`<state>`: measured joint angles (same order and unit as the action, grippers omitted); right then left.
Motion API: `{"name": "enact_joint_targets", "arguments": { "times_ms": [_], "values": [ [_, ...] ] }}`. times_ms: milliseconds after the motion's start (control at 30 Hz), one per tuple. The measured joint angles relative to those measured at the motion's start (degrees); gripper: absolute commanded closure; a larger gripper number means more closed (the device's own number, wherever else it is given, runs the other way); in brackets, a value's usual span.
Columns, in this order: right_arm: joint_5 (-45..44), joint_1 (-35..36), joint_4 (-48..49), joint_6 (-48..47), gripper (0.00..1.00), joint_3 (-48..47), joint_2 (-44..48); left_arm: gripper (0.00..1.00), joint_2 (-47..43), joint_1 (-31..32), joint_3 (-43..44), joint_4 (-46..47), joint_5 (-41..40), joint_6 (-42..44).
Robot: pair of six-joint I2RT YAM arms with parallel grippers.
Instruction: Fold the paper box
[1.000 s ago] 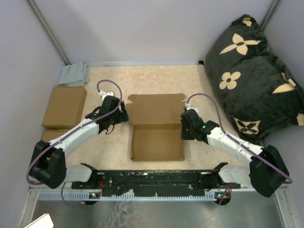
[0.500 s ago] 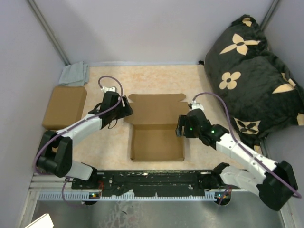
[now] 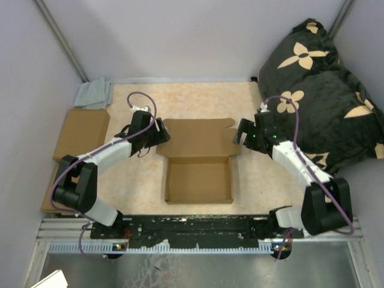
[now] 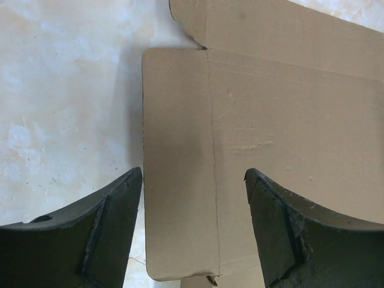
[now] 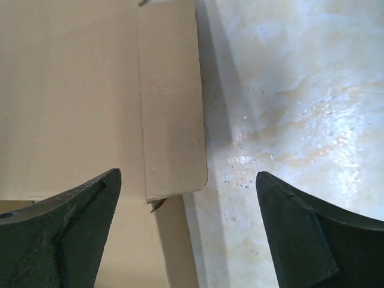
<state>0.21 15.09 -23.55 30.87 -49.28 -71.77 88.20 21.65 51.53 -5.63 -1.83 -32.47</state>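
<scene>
The paper box [image 3: 198, 162] lies in the middle of the table. Its near half is a shallow tray with walls up, and its lid panel [image 3: 198, 138] lies flat behind. My left gripper [image 3: 161, 133] hangs open at the lid's left edge; in the left wrist view its fingers [image 4: 114, 222] straddle the narrow left side flap [image 4: 177, 168] without touching it. At the lid's right edge my right gripper [image 3: 240, 135] is open too. In the right wrist view the right side flap [image 5: 171, 120] sits between its wide-apart fingers [image 5: 300, 234], which hold nothing.
A closed brown cardboard box [image 3: 81, 135] lies at the left, with another box [image 3: 57, 172] partly under my left arm. A grey cloth [image 3: 93, 94] sits in the far left corner. A black flowered cushion [image 3: 324, 90] fills the right side. Walls stand close all around.
The right arm has swung away from the tray's side to the lid's right edge; the left arm, already by the lid, has moved only a little. The right gripper has opened wide; the left one has stayed open.
</scene>
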Motion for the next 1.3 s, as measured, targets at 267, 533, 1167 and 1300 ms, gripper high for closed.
{"name": "enact_joint_targets", "arguments": {
  "times_ms": [267, 533, 1167, 1300],
  "values": [
    [5.4, -0.6, 3.0, -1.7, 0.22, -1.7, -12.6, 0.29, 3.2, -1.5, 0.8, 0.4, 2.9, 0.1],
    [10.5, -0.7, 6.4, -3.5, 0.36, -3.8, -17.7, 0.39, 7.4, -2.2, 3.1, 0.5, 6.4, 0.1],
    [7.9, 4.4, 3.2, -9.7, 0.50, -12.0, -19.0, 0.65, 10.8, -1.7, 8.2, 2.1, 13.1, 3.2],
    [5.3, 7.5, 2.3, -10.1, 0.50, -14.3, -21.3, 0.72, 12.9, -1.4, 10.9, 1.1, 13.0, 4.4]
  ]
}}
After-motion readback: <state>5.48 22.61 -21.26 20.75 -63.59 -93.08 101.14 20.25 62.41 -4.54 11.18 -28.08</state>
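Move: The lid's left side flap lies under my left fingers, about 3 cm ahead, 1 cm right and 4 cm below; the lid panel's middle is 3 cm ahead, 13 cm right. The lid's right side flap is some 4 cm ahead, 4 cm left and 7 cm below my right hand, the panel's middle 4 cm ahead, 15 cm left. The open tray's middle lies about 13 cm back from the panel's. I fold both side flaps inward together. My right hand drops about 6 cm beside its flap, then sweeps left and forward, rising a little and turning counter-clockwise some 20 degrees; my left dips, then works right and forward about 4 cm, turning slightly clockwise. Both grippers narrow to around half or less, each outer finger coming against its flap's outer face. ##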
